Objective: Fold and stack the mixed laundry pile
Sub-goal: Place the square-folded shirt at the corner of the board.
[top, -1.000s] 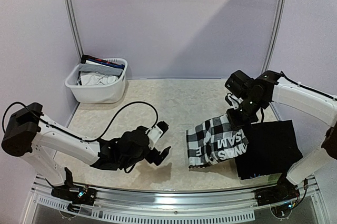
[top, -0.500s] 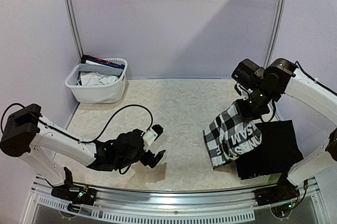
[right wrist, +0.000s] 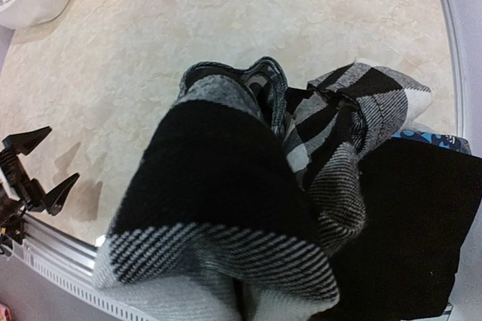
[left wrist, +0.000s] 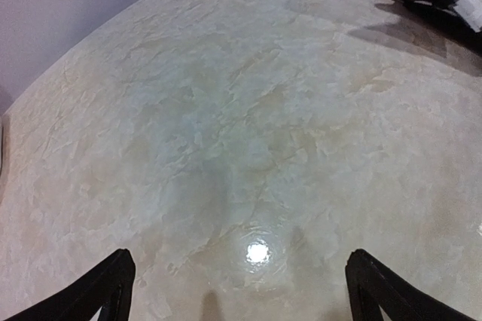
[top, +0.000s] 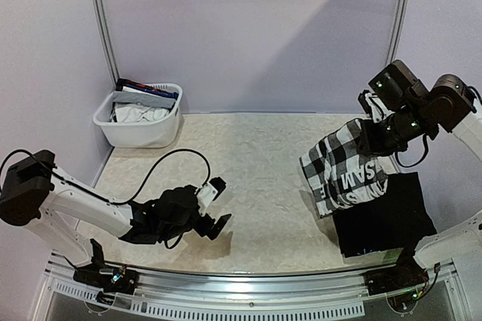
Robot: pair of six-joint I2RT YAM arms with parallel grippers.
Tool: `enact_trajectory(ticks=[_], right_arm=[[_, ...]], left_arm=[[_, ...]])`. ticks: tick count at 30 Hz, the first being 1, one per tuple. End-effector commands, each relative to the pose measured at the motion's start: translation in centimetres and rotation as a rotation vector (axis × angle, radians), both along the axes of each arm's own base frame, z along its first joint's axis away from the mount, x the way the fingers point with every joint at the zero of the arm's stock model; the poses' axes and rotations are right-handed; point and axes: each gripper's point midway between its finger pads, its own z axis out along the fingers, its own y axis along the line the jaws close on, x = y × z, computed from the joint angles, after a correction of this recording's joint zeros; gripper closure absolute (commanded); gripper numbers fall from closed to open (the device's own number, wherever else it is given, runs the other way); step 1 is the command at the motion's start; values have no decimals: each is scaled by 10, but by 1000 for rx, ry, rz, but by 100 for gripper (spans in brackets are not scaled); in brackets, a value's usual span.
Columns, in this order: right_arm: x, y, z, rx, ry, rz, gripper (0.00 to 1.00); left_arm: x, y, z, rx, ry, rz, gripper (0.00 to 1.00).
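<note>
My right gripper [top: 374, 135] is shut on the black-and-white checkered shirt [top: 343, 174], which hangs in the air at the right, its lower edge over the folded black garment [top: 392, 219] on the table. White letters on a dark band show on the hanging bundle. In the right wrist view the checkered shirt [right wrist: 241, 208] fills the middle of the frame and hides my fingers; the black garment [right wrist: 422, 215] lies beneath. My left gripper [top: 214, 208] is open, low over bare table at the front left. Its fingertips [left wrist: 113, 283] stand wide apart with nothing between them.
A white plastic basket [top: 139, 131] holding more garments [top: 144, 104] stands at the back left corner. The marbled table top [top: 248, 155] lies between the arms. A black cable [top: 177, 159] loops over the table from the left arm. Walls enclose the back and sides.
My right arm has lifted the checkered shirt off the table and carried it right and back, over the black garment. My left gripper has drawn slightly back toward the near edge, still open.
</note>
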Motion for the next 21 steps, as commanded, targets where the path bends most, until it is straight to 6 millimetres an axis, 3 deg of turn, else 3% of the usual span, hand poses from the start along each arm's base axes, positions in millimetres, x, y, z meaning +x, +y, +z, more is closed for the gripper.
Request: enact_trajectory(ticks=[1,7,15,21], right_arm=[[-75,-35,-18,-83,257,97,100],[-95,-45,-45,-101,343,85,100],[-96,-74,-50,-111,264,-74,100],[-99,-94,-79,-221,307,-142,100]], left_arm=[[3,2,6,-46,3,8,0],[2,1,4,-51,12,2,0],[0,-2,0,-60,25,-11,0],[0,0,1,-59,26,-8,1]])
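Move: From the right hand, which still grips the square-folded plaid shirt, the black stack on the board's near right corner lies about 14 cm right, 2 cm ahead and some 27 cm below. The hanging shirt's middle is roughly 5 cm left, 3 cm back and 8 cm below. The stack's grey-blue far edge is about 13 cm ahead, 13 cm right and 28 cm down. For the left hand the stack is some 42 cm right, 2 cm ahead and 5 cm below. Back towards its base, by about 5 cm, the right hand carries the plaid shirt, then adds some 3 cm to the right and sinks roughly 4 cm, bringing the shirt further over the black stack. The fingers keep their shut grip on the fold; the wrist only rocks a few degrees. ##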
